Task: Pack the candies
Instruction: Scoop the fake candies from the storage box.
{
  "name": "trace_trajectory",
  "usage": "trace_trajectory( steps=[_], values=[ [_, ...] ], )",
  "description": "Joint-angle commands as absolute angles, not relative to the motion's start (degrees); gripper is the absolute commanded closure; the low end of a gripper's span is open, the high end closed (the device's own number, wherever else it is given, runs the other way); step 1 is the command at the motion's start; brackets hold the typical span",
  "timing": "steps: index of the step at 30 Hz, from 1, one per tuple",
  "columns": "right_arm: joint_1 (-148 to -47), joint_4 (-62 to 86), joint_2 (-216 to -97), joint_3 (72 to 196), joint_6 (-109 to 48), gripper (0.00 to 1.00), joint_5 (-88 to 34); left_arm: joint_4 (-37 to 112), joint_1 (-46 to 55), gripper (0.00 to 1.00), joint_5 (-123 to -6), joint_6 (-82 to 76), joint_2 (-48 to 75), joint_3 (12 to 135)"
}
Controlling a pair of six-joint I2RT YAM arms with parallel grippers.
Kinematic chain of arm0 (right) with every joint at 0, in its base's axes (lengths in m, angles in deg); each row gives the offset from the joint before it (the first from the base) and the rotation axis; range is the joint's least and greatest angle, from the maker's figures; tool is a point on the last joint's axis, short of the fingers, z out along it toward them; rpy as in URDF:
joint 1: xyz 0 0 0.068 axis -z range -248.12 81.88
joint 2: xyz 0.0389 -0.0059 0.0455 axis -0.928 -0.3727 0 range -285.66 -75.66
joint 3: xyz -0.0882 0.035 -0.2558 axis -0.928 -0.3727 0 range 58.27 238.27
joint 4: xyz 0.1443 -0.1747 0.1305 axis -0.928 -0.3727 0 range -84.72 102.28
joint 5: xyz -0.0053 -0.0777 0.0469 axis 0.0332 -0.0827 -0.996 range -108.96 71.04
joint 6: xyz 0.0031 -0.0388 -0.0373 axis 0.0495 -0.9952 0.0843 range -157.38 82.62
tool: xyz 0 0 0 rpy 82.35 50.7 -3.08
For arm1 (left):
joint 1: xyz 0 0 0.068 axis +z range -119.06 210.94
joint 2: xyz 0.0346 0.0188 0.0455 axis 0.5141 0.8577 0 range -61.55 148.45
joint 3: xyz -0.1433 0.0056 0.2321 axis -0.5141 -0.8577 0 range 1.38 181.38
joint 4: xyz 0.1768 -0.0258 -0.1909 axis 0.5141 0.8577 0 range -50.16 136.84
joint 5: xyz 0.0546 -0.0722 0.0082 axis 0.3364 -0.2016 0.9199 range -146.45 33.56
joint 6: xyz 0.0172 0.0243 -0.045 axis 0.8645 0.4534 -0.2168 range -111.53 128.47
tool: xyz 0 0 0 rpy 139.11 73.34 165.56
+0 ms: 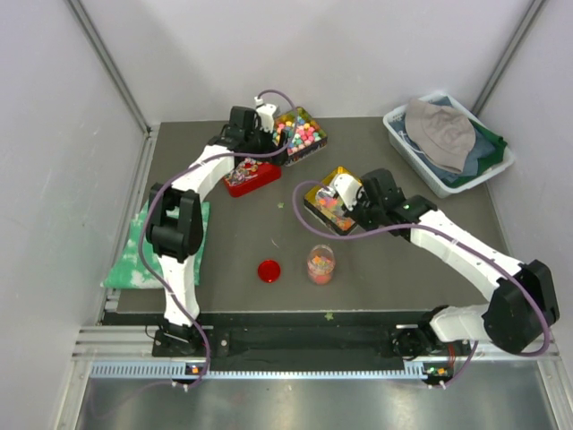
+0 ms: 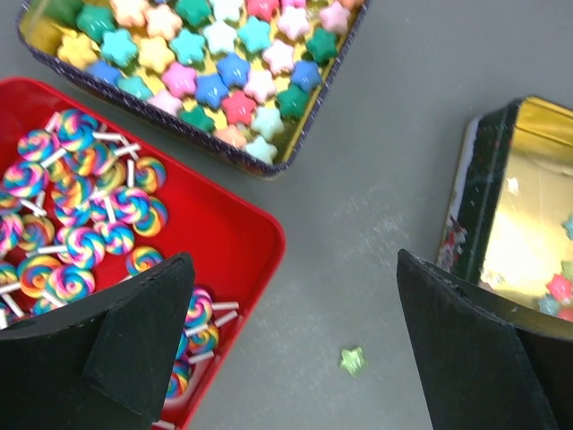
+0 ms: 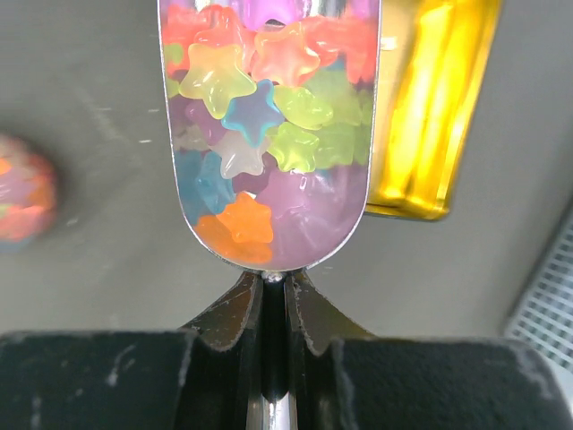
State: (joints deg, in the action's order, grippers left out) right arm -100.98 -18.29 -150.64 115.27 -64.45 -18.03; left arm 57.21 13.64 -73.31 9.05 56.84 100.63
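Observation:
My right gripper (image 3: 271, 296) is shut on the handle of a metal scoop (image 3: 368, 179). The scoop is heaped with the candies (image 3: 260, 116), glossy little star pieces in orange, red, yellow, green, blue and purple. In the top view this gripper (image 1: 351, 211) hangs over the gold tin (image 1: 315, 204), which holds more candies. A clear jar (image 1: 320, 264) partly filled with candies stands in front of it, with its red lid (image 1: 269, 270) lying to its left. My left gripper (image 2: 295, 354) is open above the table, and one green star candy (image 2: 353, 361) lies loose between its fingers.
A red tin (image 2: 242, 224) of swirl lollipops is under my left finger. A dark tin (image 2: 309, 134) of pastel stars is behind it, and the gold tin (image 2: 528, 206) is to the right. A blue bin (image 1: 398, 134) of cloths stands at back right, and a green cloth (image 1: 134, 255) lies at left.

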Motion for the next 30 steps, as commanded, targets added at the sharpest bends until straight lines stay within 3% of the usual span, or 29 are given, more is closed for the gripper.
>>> trace_trajectory(
  steps=[1,22,30],
  values=[
    [-99.6,-20.5,-146.9,115.9,-62.6,1.0,-27.5,57.2,13.7,0.01,-76.2,9.5,49.9,98.4],
    [-99.8,-45.5,-136.0,121.1,-79.4,1.0,-26.7,66.3,16.4,0.01,-71.8,16.1,41.6,91.6],
    [-104.7,-49.9,-133.8,120.9,-83.0,1.0,-20.5,69.5,17.4,0.01,-70.2,18.2,39.5,90.9]
  ],
)
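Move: The right hand already holds the loaded scoop by its handle over the near side of the gold tin. Its goal, the clear storage box, stands about 10 cm back and 9 cm left of it, some 7 cm lower. The gold tin's middle is roughly 8 cm ahead, 5 cm left and 11 cm down; the red lid lies about 9 cm back and 23 cm left, 13 cm down. From the empty left hand the storage box is some 31 cm back and 13 cm right. Back towards the robot by about 9 cm, drifting left at first and then some 5 cm right and slightly up, the right hand draws the full scoop off the gold tin. It keeps its grip on the handle and turns about 15 degrees counter-clockwise, bringing the scoop's bowl nearer the storage box. The left hand, still wide open and empty, withdraws roughly 6 cm back and 6 cm left, towards the red candy box. ##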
